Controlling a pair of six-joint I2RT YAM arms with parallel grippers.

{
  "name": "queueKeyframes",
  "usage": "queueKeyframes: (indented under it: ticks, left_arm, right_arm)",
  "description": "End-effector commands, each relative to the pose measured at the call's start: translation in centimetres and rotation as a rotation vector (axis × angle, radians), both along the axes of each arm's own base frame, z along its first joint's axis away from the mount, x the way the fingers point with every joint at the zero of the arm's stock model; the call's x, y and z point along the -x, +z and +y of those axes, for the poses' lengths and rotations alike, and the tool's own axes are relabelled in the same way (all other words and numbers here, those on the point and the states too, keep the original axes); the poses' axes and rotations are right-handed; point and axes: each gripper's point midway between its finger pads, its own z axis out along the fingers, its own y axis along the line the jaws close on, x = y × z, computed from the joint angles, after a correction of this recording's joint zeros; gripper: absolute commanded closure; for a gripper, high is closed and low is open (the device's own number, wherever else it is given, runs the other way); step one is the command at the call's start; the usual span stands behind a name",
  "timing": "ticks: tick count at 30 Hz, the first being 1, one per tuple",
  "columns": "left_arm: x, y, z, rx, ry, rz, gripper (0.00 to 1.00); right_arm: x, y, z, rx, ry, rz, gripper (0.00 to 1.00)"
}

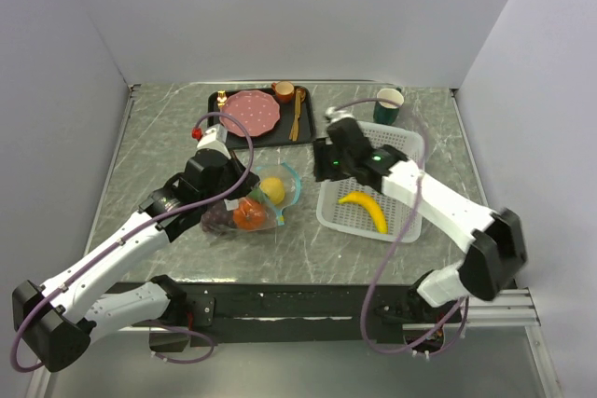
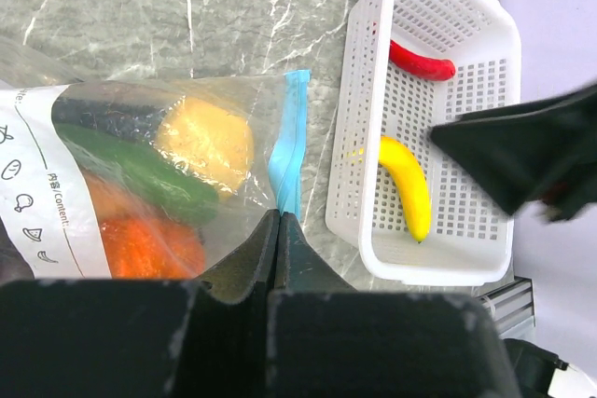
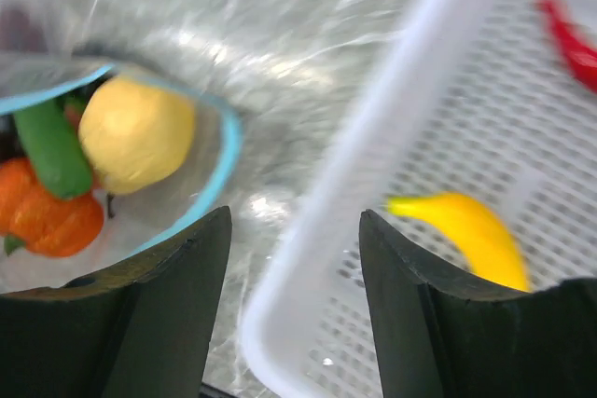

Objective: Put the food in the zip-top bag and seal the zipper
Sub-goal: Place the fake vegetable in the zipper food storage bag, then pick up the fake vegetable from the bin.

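Note:
The clear zip-top bag [image 1: 244,207] lies at mid-table holding food: a yellow lemon [image 2: 205,142], an orange fruit [image 2: 140,244], a green piece [image 2: 140,170] and dark grapes [image 2: 103,116]. My left gripper [image 2: 277,216] is shut on the bag's mouth at the teal-blue zipper [image 2: 291,137]. The mouth gapes open toward the right in the right wrist view, the zipper [image 3: 224,151] curving round the lemon [image 3: 135,132]. My right gripper [image 3: 294,216] is open and empty, hovering between the bag and the white basket [image 3: 373,137]. A banana [image 1: 366,210] and a red chili [image 2: 422,61] lie in the basket.
The white mesh basket [image 1: 403,144] stands right of the bag. At the back, a black tray [image 1: 213,128] carries a pink plate [image 1: 252,113], gold cutlery [image 1: 297,115] and an orange cup [image 1: 284,92]. A green cup [image 1: 388,104] stands behind the basket. Walls enclose three sides.

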Motion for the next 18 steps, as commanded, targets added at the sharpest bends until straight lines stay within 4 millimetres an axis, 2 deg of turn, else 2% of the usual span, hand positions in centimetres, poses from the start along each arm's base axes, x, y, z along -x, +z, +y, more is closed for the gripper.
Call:
queueKeyframes:
  ticks: [1, 2, 3, 4, 6, 7, 10, 12, 14, 15, 16, 18]
  left_arm:
    - [-0.2, 1.6, -0.2, 0.015, -0.010, -0.047, 0.99]
    - [-0.2, 1.5, -0.2, 0.016, -0.012, -0.047, 0.99]
    - [-0.2, 1.5, -0.3, 0.018, -0.014, -0.046, 0.99]
    - [-0.2, 1.5, -0.2, 0.018, -0.015, -0.047, 0.99]
    - [-0.1, 1.3, -0.2, 0.012, -0.015, -0.042, 0.99]
    - [-0.1, 1.1, -0.2, 0.009, -0.019, -0.039, 0.99]
    - [0.1, 1.1, -0.1, 0.011, -0.018, -0.037, 0.99]
    - [0.1, 1.2, -0.2, 0.019, -0.018, -0.039, 0.99]
    - [0.2, 1.1, -0.2, 0.021, -0.018, -0.039, 0.99]
    - [0.2, 1.3, -0.1, 0.028, -0.013, -0.040, 0.99]
    - [0.2, 1.4, -0.1, 0.029, -0.013, -0.041, 0.98]
    - [0.3, 1.7, 0.1, 0.035, -0.009, -0.050, 0.96]
  right_arm:
    - [-2.4, 2.6, -4.4, -0.075, -0.198, -0.116, 0.35]
    - [-2.7, 2.2, -5.2, -0.065, -0.236, -0.106, 0.34]
    - [-3.3, 1.8, -7.5, -0.028, -0.319, -0.095, 0.34]
    - [-3.7, 0.9, -8.3, -0.006, -0.357, -0.069, 0.34]
    - [-4.1, 0.2, -10.1, -0.006, -0.474, -0.036, 0.34]
    - [-4.8, 0.0, -11.8, -0.008, -0.555, -0.033, 0.34]
    - [-5.8, -0.4, -13.5, -0.104, -0.679, -0.023, 0.29]
    - [-6.7, -0.4, -13.4, -0.156, -0.702, -0.039, 0.29]
    - [-7.4, -0.8, -13.9, -0.162, -0.758, -0.046, 0.22]
    - [-7.8, -0.5, -14.3, -0.165, -0.783, -0.052, 0.15]
    - [-8.0, -1.4, -14.7, -0.143, -0.819, -0.035, 0.12]
    - [-8.5, -1.8, -15.7, -0.145, -0.871, -0.034, 0.11]
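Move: The red pepper lies on the basket floor, about 20 cm to the right of the empty right hand, 9 cm ahead and 13 cm below. The banana shares the basket, some 17 cm right and 5 cm back from that hand. The yellow fruit in the bag's open mouth is roughly 14 cm to its left and 3 cm back. From the left hand, the pepper is about 40 cm right and 15 cm ahead. Rightward and partly forward, the right hand swings quickly away from the bag to above the far part of the basket, towards the red pepper, about 15 cm across. It rises slightly, then dips to a little below its starting height, turning some 40 degrees clockwise while its already parted fingers spread wider. The left hand stays still, keeping its pinch on the bag's rim. ##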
